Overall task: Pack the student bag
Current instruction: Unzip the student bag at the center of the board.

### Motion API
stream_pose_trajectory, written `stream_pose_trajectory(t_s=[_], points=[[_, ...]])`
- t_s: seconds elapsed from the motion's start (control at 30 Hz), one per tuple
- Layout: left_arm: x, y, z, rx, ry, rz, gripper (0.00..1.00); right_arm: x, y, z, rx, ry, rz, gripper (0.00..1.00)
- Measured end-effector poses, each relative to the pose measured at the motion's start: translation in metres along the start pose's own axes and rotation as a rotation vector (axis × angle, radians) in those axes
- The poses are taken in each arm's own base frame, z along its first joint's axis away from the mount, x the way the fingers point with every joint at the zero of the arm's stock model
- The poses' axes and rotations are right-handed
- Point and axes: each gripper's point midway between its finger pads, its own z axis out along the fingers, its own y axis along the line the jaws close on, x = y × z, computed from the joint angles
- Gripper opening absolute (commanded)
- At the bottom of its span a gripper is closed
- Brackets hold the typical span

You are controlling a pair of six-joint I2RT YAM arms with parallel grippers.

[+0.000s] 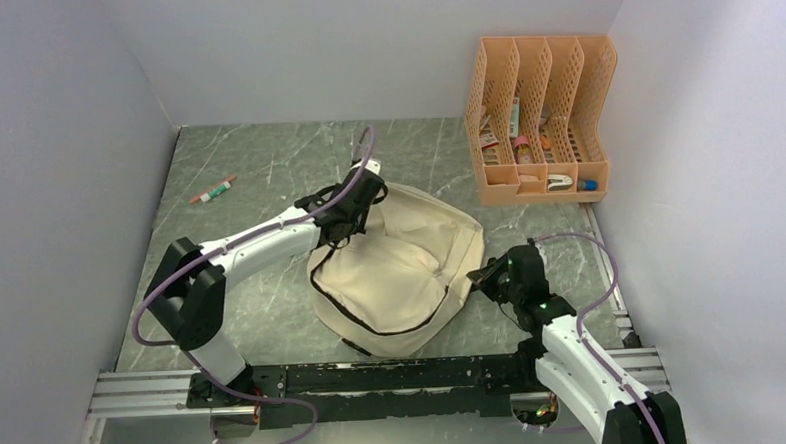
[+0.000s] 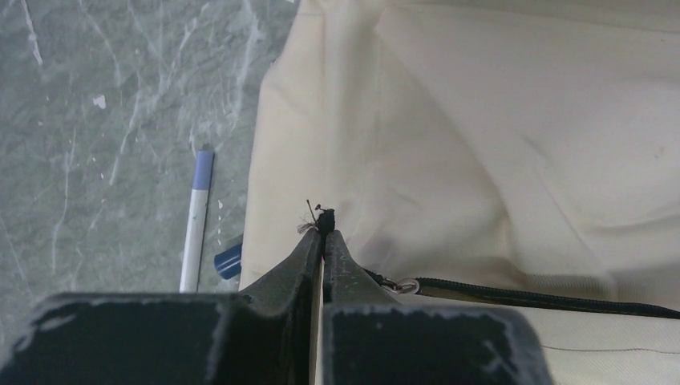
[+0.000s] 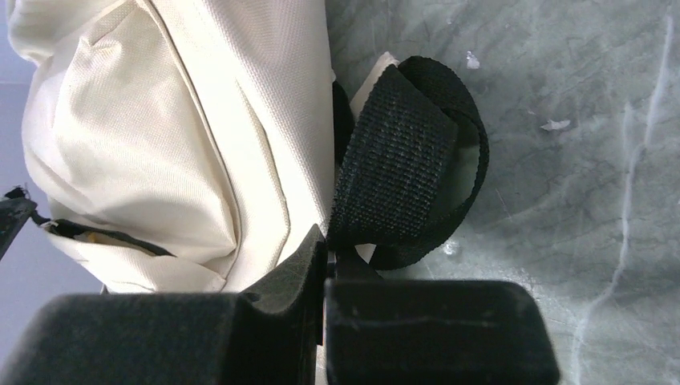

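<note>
The student bag (image 1: 401, 267), beige fabric with black zippers, lies flat in the middle of the table. At its far left edge my left gripper (image 1: 356, 206) is shut on a small black zipper pull tab (image 2: 325, 219). The zipper's metal ring (image 2: 406, 285) and black zipper line (image 2: 545, 298) run off to the right of the left gripper (image 2: 323, 237). My right gripper (image 1: 483, 275) sits at the bag's right edge. In the right wrist view the right gripper (image 3: 327, 242) is shut on the bag's black webbing strap (image 3: 397, 164), beside the bag's beige side (image 3: 160, 120).
An orange perforated file organizer (image 1: 540, 115) with stationery in it stands at the back right. A marker (image 1: 213, 190) lies on the table at the far left. A white pen (image 2: 195, 224) and a blue cap (image 2: 228, 261) lie against the bag's left edge. White walls enclose the table.
</note>
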Motion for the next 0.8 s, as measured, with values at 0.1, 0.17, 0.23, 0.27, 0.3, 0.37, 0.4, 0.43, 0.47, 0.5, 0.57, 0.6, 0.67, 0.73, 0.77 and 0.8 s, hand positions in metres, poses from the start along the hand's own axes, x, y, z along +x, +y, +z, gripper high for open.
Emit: stream_pose_trajectory(t_s=[0.1, 0.17, 0.23, 0.27, 0.3, 0.37, 0.4, 0.43, 0.47, 0.5, 0.57, 0.6, 0.67, 0.73, 0.77, 0.8], points=[[0.004, 0.01, 0.006, -0.01, 0.029, -0.043, 0.05, -0.001, 0.003, 0.0, -0.012, -0.002, -0.001, 0.0], [0.008, 0.015, 0.011, -0.011, 0.052, -0.067, 0.05, -0.002, 0.006, -0.001, -0.021, -0.004, -0.002, 0.0], [0.01, 0.017, 0.013, -0.003, 0.064, -0.085, 0.05, -0.002, 0.007, -0.001, -0.025, -0.005, -0.003, 0.0], [0.01, 0.017, 0.014, 0.001, 0.068, -0.091, 0.05, -0.002, 0.007, -0.001, -0.028, -0.007, -0.003, 0.0], [0.01, 0.017, 0.015, 0.005, 0.071, -0.097, 0.05, -0.003, 0.008, -0.002, -0.029, -0.007, -0.003, 0.0], [0.012, 0.018, 0.018, 0.007, 0.08, -0.103, 0.05, -0.003, 0.009, -0.002, -0.033, -0.011, -0.004, 0.0], [0.014, 0.019, 0.02, 0.009, 0.088, -0.106, 0.05, -0.004, 0.009, -0.003, -0.035, -0.012, -0.004, 0.0], [0.016, 0.019, 0.022, 0.011, 0.096, -0.109, 0.05, -0.004, 0.01, -0.003, -0.038, -0.014, -0.006, 0.0], [0.019, 0.02, 0.025, 0.012, 0.107, -0.112, 0.05, -0.005, 0.011, -0.004, -0.043, -0.017, -0.011, 0.0], [0.021, 0.02, 0.028, 0.015, 0.118, -0.115, 0.05, -0.005, 0.012, -0.005, -0.047, -0.017, -0.018, 0.03], [0.024, 0.019, 0.031, 0.034, 0.132, -0.12, 0.05, -0.006, 0.015, -0.006, -0.059, -0.014, -0.044, 0.16], [0.023, 0.019, 0.031, 0.046, 0.131, -0.121, 0.05, -0.007, 0.017, -0.007, -0.066, -0.014, -0.06, 0.22], [0.018, 0.017, 0.032, 0.077, 0.112, -0.127, 0.05, -0.01, 0.022, -0.01, -0.076, -0.021, -0.098, 0.32], [0.018, 0.016, 0.031, 0.107, 0.1, -0.132, 0.05, -0.018, 0.03, -0.014, -0.093, -0.036, -0.151, 0.38], [0.018, 0.016, 0.03, 0.123, 0.094, -0.133, 0.05, -0.022, 0.037, -0.017, -0.107, -0.042, -0.18, 0.39], [0.018, 0.016, 0.028, 0.137, 0.09, -0.133, 0.05, -0.025, 0.043, -0.02, -0.12, -0.049, -0.205, 0.41]])
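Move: The left hand already pinches the zipper pull; the bag's left edge lies about 4 cm to its left, level with it and 5 cm lower. The white pen is some 10 cm left, straight level, and the blue cap 8 cm left and 3 cm back, both 12 cm down. The right hand's shut fingers are at the black strap, its loop 2 cm ahead, 2 cm right and 2 cm below. Right fingers open off the black strap, rising about 5 cm; left, still pinching the pull, sinks 3 cm, edging left-forward. ##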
